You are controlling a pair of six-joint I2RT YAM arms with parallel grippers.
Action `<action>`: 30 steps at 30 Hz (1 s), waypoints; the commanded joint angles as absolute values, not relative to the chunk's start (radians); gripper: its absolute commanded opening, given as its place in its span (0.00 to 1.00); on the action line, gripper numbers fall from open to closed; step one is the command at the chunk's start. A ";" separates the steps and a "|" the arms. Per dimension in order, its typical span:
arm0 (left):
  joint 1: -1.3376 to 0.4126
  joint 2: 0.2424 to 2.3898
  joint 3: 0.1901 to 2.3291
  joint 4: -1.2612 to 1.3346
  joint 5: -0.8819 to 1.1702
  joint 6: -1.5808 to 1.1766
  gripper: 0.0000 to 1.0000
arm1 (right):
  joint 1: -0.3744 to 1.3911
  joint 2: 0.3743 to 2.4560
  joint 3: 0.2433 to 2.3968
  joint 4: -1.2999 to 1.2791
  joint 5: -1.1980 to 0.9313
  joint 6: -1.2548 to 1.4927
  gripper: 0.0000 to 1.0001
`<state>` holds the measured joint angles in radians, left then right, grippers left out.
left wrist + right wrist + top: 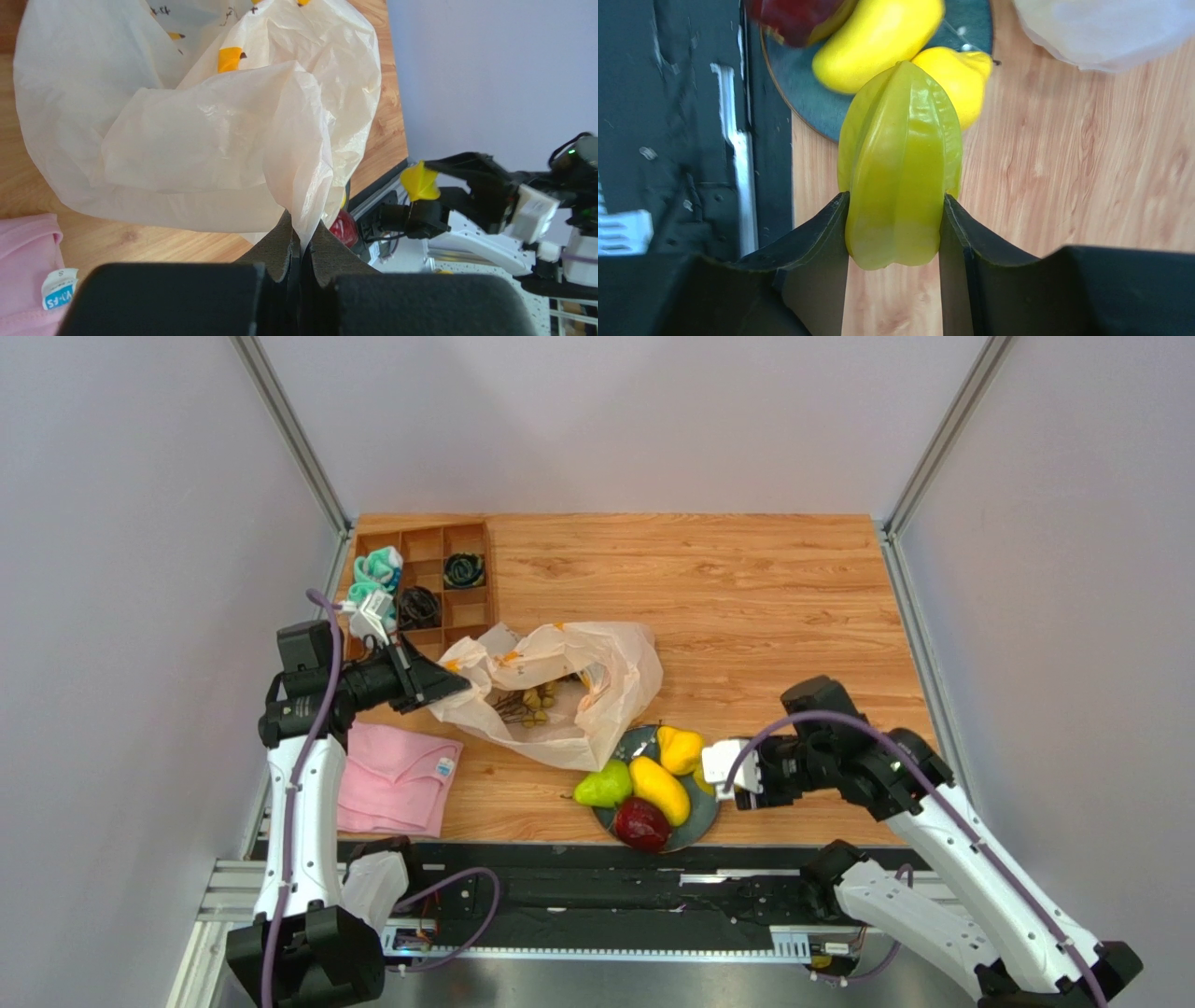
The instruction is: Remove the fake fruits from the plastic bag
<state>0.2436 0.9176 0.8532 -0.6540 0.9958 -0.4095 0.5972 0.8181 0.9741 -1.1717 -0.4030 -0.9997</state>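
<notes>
The crinkly cream plastic bag lies mouth-open at mid-table, with a pale grape bunch showing inside. My left gripper is shut on the bag's left edge, holding it up. On the dark plate lie a green pear, a yellow mango, a dark red apple and a yellow fruit. My right gripper is shut on a ribbed yellow-green fruit just over the plate's right rim.
A folded pink cloth lies left of the plate. A wooden divided tray with rolled socks stands at the back left. A black rail runs along the table's near edge.
</notes>
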 commanded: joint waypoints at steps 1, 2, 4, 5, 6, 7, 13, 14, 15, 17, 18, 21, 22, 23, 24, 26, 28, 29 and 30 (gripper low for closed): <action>0.245 0.933 0.928 -0.676 0.968 -0.325 0.00 | 0.597 0.738 0.784 -1.027 -0.422 -1.463 0.16; 0.245 0.936 0.930 -0.684 0.963 -0.321 0.00 | 0.598 0.733 0.763 -1.003 -0.428 -1.504 0.15; 0.247 0.934 0.924 -0.692 0.957 -0.311 0.00 | 0.598 0.738 0.718 -0.959 -0.457 -1.595 0.15; 0.245 0.930 0.919 -0.692 0.953 -0.314 0.00 | 0.597 0.752 0.706 -0.957 -0.466 -1.630 0.15; 0.245 0.925 0.916 -0.692 0.947 -0.313 0.00 | 0.598 0.756 0.697 -0.954 -0.474 -1.700 0.16; 0.245 0.920 0.907 -0.690 0.945 -0.314 0.00 | 0.598 0.762 0.672 -0.948 -0.480 -1.733 0.16; 0.253 0.884 0.879 -0.707 0.934 -0.305 0.00 | 0.598 0.753 0.562 -0.943 -0.474 -1.986 0.17; 0.256 0.882 0.877 -0.712 0.934 -0.304 0.00 | 0.598 0.749 0.548 -0.943 -0.471 -2.008 0.17; 0.262 0.879 0.873 -0.713 0.934 -0.304 0.00 | 0.598 0.743 0.537 -0.940 -0.468 -2.026 0.17; 0.270 0.868 0.870 -0.716 0.934 -0.304 0.00 | 0.598 0.739 0.509 -0.930 -0.474 -2.062 0.18; 0.273 0.867 0.865 -0.716 0.934 -0.304 0.00 | 0.597 0.739 0.503 -0.911 -0.482 -2.072 0.18; 0.278 0.861 0.861 -0.721 0.934 -0.304 0.00 | 0.598 0.736 0.477 -0.873 -0.494 -2.092 0.17; 0.278 0.861 0.859 -0.722 0.934 -0.305 0.00 | 0.598 0.733 0.473 -0.871 -0.495 -2.095 0.17; 0.279 0.859 0.858 -0.724 0.936 -0.304 0.00 | 0.598 0.730 0.471 -0.870 -0.500 -2.095 0.17; 0.279 0.859 0.856 -0.724 0.934 -0.307 0.00 | 0.598 0.727 0.468 -0.873 -0.500 -2.098 0.17; 0.281 0.859 0.856 -0.723 0.936 -0.308 0.00 | 0.598 0.700 0.460 -0.871 -0.505 -2.106 0.17; 0.281 0.856 0.856 -0.723 0.934 -0.307 0.00 | 0.598 0.666 0.446 -0.850 -0.512 -2.105 0.17; 0.284 0.857 0.854 -0.721 0.934 -0.310 0.00 | 0.598 0.655 0.442 -0.838 -0.515 -2.105 0.18; 0.282 0.856 0.853 -0.721 0.934 -0.310 0.00 | 0.598 0.647 0.428 -0.813 -0.523 -2.105 0.18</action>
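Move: The star fruit, still pinched in the right hand, is going to the free right-hand edge of the plate, almost straight below: about 14 cm down and 2 cm to the left. From the right hand, the mango lies some 10 cm left and 3 cm ahead, the lemon 6 cm left and 10 cm ahead, and the red apple 13 cm left and 3 cm back, all about 14 cm below. That free edge is roughly 38 cm right, 13 cm back and 17 cm below the left hand. The star fruit is brought down about 12 cm, nearly straight, onto the free edge of the plate beside the mango, fast at first and easing to a halt. Meanwhile the right wrist rolls some 50 degrees counter-clockwise about the line of its fingers, which keep their grip and still point down and left. The left hand keeps its pinch on the bag's rim, rolling slightly. ##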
